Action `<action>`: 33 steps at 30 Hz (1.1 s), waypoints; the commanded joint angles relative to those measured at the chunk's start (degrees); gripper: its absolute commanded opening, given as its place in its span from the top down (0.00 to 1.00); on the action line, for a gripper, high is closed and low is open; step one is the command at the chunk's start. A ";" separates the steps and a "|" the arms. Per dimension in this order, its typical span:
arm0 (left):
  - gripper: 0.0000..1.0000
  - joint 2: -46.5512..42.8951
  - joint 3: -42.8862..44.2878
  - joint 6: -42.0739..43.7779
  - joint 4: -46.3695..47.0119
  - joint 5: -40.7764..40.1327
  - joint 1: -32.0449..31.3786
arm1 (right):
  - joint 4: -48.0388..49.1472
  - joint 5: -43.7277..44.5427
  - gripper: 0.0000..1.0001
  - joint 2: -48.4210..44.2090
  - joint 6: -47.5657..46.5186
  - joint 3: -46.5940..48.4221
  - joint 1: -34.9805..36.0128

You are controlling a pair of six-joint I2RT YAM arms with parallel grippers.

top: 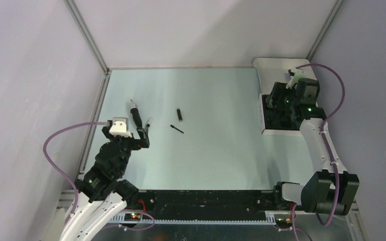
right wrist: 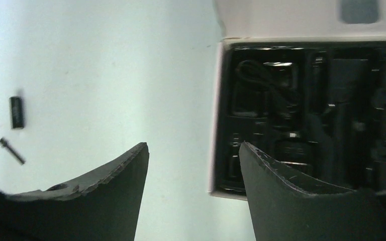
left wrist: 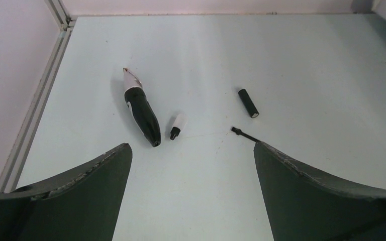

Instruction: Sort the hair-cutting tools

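Note:
Several hair-cutting tools lie on the pale table. The tapered black trimmer body (left wrist: 141,113) with its silver tip is at the left (top: 134,114), with a small black-and-white piece (left wrist: 177,125) beside it. A short black cylinder (left wrist: 248,103) and a thin stick (left wrist: 244,134) lie further right; both also show in the right wrist view, cylinder (right wrist: 16,111) and stick (right wrist: 11,150). My left gripper (left wrist: 192,145) stands open just short of these pieces, holding nothing. My right gripper (right wrist: 193,145) is open and empty at the left edge of the white box (right wrist: 218,125).
The white box (top: 261,108) with its black moulded insert (right wrist: 306,110) stands at the right side, lid open toward the back wall. A metal rail edges the table at left. Grey walls enclose it.

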 commanded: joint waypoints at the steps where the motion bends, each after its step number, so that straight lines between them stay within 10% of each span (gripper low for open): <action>1: 0.02 2.84 0.19 -1.27 1.67 -0.63 0.71 | -3.55 -0.34 0.29 3.60 3.70 4.10 6.40; 19: 0.02 8.72 4.38 -6.18 -2.75 1.35 9.47 | 1.73 17.23 0.33 33.31 16.13 19.68 41.78; 33: 0.02 7.95 3.14 -5.65 -1.48 2.41 9.57 | -7.19 17.96 0.35 62.65 17.58 53.45 49.73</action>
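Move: Below and far to the left of the empty right hand lies the black cylinder, about 40 cm left, 5 cm ahead and 20 cm down. The thin black brush is about 6 cm nearer than the cylinder, the small bottle some 12 cm left of it and 3 cm nearer. The open box is about 9 cm right of this hand and 2 cm ahead. From the left hand the cylinder is roughly 20 cm ahead, 12 cm right. Swinging away from the box, the right hand sweeps some 40 cm left across the table and sinks about 15 cm towards the black cylinder, edging forward late. Its fingers stay open, tipping further down and turning about 25 degrees counter-clockwise. The empty left hand dips forward, shifts slightly left, then rises a little, turning left with its fingers tilting down. ##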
